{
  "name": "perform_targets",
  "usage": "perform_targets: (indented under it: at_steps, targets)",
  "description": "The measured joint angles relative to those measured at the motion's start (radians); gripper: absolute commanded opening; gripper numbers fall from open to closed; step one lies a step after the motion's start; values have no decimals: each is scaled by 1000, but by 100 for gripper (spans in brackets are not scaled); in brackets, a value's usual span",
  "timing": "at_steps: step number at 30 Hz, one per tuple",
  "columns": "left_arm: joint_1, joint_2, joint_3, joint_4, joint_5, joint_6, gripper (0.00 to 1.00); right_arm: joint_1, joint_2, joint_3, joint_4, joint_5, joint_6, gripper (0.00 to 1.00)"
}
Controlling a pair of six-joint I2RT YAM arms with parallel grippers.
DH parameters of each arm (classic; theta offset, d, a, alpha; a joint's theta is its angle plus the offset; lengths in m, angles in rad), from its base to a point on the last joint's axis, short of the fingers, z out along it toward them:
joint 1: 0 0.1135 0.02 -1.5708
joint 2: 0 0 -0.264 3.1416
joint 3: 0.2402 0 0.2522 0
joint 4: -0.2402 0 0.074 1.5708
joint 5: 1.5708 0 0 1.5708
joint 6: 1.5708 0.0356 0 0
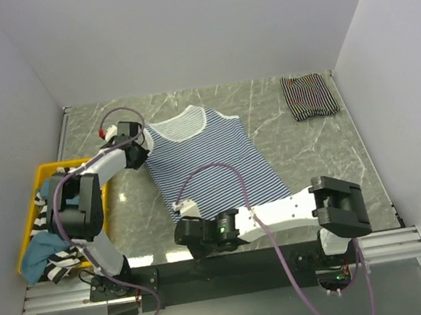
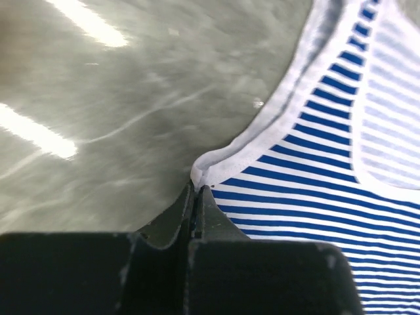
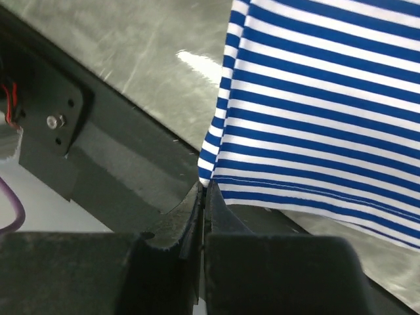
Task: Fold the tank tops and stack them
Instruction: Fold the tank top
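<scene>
A blue-and-white striped tank top (image 1: 211, 161) with white trim lies spread flat on the marble table, neck toward the back. My left gripper (image 1: 145, 147) is at its left underarm, shut on the white trim; in the left wrist view the fingertips (image 2: 197, 187) pinch the bottom corner of the armhole (image 2: 262, 138). My right gripper (image 1: 179, 213) is at the near left hem corner, shut on it; the right wrist view shows the jaws (image 3: 205, 186) closed on the corner of the striped cloth (image 3: 315, 98). A black-and-white striped tank top (image 1: 309, 96) lies folded at the back right.
A yellow bin (image 1: 48, 174) stands at the left table edge with more striped and blue garments (image 1: 48, 255) heaped in it. The dark front rail (image 3: 118, 164) runs right beside the right gripper. White walls enclose the table on three sides.
</scene>
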Motion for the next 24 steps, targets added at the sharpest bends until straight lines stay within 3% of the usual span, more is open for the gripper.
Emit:
perform_targets:
  at_steps: [5, 11, 24]
  targets:
    - [25, -106, -47, -50, -71, -23, 1, 31, 73, 64, 14, -36, -29, 0]
    - [30, -116, -32, -78, -89, -16, 1, 15, 82, 82, 43, -77, -45, 0]
    - [-188, 179, 371, -162, -136, -3, 1, -183, -260, -267, 119, -93, 7, 0]
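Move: The left gripper already pinches the left underarm edge of the blue-striped tank top, a couple of cm above the table. The bottom of the neckline lies about 13 cm right and 5 cm forward of it, the right underarm some 35 cm right and 8 cm forward, the yellow bin about 31 cm left and 15 cm back. The right gripper holds the left hem corner; from it the hem middle is about 15 cm right and 8 cm forward, the right hem corner 31 cm right and 15 cm forward. Keep both pinches shut and first pull the tank top's left side leftward and slightly back about 3 cm, lifting the left gripper. Then reverse and swing both grippers together to the right and forward, the left about 13 cm and the right some 10 cm, carrying the held edge over the body towards the neckline and hem middle, the right wrist turning clockwise. ##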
